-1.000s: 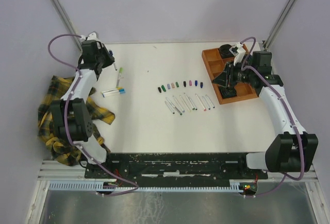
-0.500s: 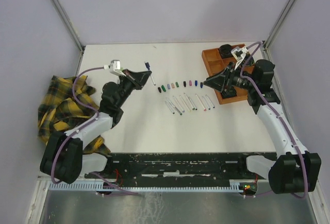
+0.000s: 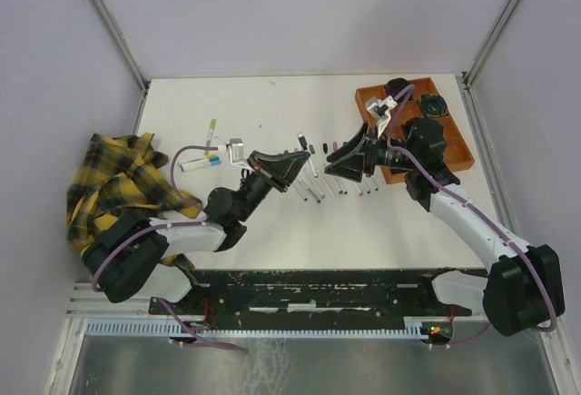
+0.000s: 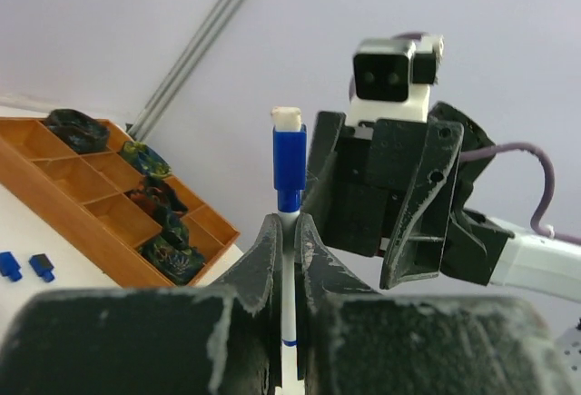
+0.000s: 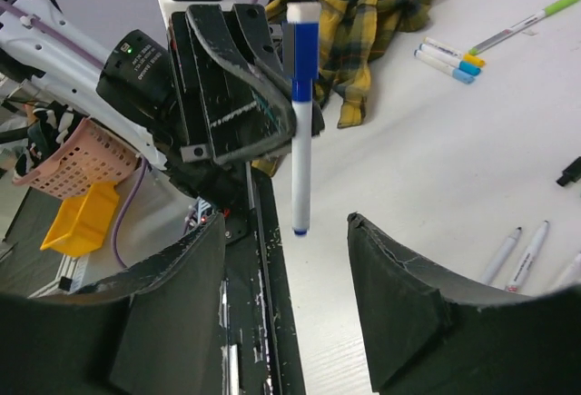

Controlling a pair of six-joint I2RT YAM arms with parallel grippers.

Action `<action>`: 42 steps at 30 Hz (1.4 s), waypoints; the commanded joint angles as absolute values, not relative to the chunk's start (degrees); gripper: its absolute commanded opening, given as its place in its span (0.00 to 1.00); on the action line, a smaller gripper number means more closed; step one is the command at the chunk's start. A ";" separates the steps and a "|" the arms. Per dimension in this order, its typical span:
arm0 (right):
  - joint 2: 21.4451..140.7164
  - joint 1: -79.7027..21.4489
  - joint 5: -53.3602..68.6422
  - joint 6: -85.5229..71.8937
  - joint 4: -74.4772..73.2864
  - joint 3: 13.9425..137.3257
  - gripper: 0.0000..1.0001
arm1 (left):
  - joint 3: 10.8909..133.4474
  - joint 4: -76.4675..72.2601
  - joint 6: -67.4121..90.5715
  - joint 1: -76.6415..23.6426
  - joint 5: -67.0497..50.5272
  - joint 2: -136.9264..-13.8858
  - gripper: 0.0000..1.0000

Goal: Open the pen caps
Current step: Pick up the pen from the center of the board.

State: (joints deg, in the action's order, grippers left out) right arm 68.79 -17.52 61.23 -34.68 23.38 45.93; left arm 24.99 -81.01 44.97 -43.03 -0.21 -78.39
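My left gripper (image 3: 295,163) is shut on the white barrel of a pen (image 4: 288,259), and the pen's blue cap (image 4: 290,163) sticks out past its fingertips (image 4: 270,236). My right gripper (image 3: 340,163) faces it, open, and its fingers (image 5: 390,268) stand apart just short of the pen (image 5: 300,141) without touching it. Loose pen caps (image 3: 325,148) and bare barrels (image 3: 318,191) lie on the table under both grippers, partly hidden. Two blue caps (image 4: 9,266) show in the left wrist view. Capped pens (image 3: 201,161) lie at the left.
An orange compartment tray (image 3: 454,154) with dark round objects stands at the back right. A yellow plaid cloth (image 3: 109,186) is heaped at the table's left edge. A green-capped pen (image 3: 211,130) lies beyond the other capped pens.
The left arm swung from the far left to the middle, carrying the blue-capped pen. The right gripper came left off the tray toward it and opened its jaws wider.
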 commanded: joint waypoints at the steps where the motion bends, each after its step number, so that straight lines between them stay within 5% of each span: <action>1: 68.92 -19.88 61.03 -33.54 26.59 46.35 0.63 | 26.32 -91.21 38.54 -47.43 3.31 -81.24 0.03; 12: 70.49 -23.71 59.53 -27.94 18.98 47.83 0.56 | 25.45 -96.75 38.15 -50.55 5.89 -85.23 0.03; 27: 72.84 -25.92 57.87 -24.01 11.75 50.59 0.28 | 25.75 -99.05 39.24 -51.45 5.37 -87.55 0.03; 32: 72.81 -25.84 58.03 -23.06 9.82 51.60 0.09 | 24.82 -98.99 39.40 -51.53 5.48 -86.66 0.03; 35: 72.52 -25.82 58.09 -21.67 7.82 52.37 0.00 | 23.62 -98.93 39.45 -51.51 6.35 -85.56 0.14; 42: 72.60 -25.60 58.97 -17.82 2.27 54.59 0.00 | 20.66 -91.61 40.36 -51.48 8.21 -79.80 0.49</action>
State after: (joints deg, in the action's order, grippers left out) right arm 73.12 -25.52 57.04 -21.26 4.01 50.74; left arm 21.69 -87.88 40.80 -51.27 5.87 -84.47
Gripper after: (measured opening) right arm 0.039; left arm 0.426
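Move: The left hand already holds the pen upright, blue cap up, in its closed fingertips; the open right gripper it is taken to waits roughly 7 cm to its right, 1 cm back and 1 cm lower. From the right hand, the pen's middle lies about 7 cm to the left, 1 cm ahead and 1 cm up. On the table some 22 cm below the right hand, the uncapped pens lie about 1 cm back and 1 cm to its right, the loose caps 7 cm ahead and 3 cm left. The right hand sinks about 5 cm while easing some 3 cm left to the held pen, its left-pointing fingers tipping down about 10 degrees, and closes to pinch the white barrel low down, below the cap. Meanwhile the left hand carries the pen some 4 cm right, with a smaller shift down and back, holds it there while the right fingers shut, then opens, lets go and starts to draw off to the left. ##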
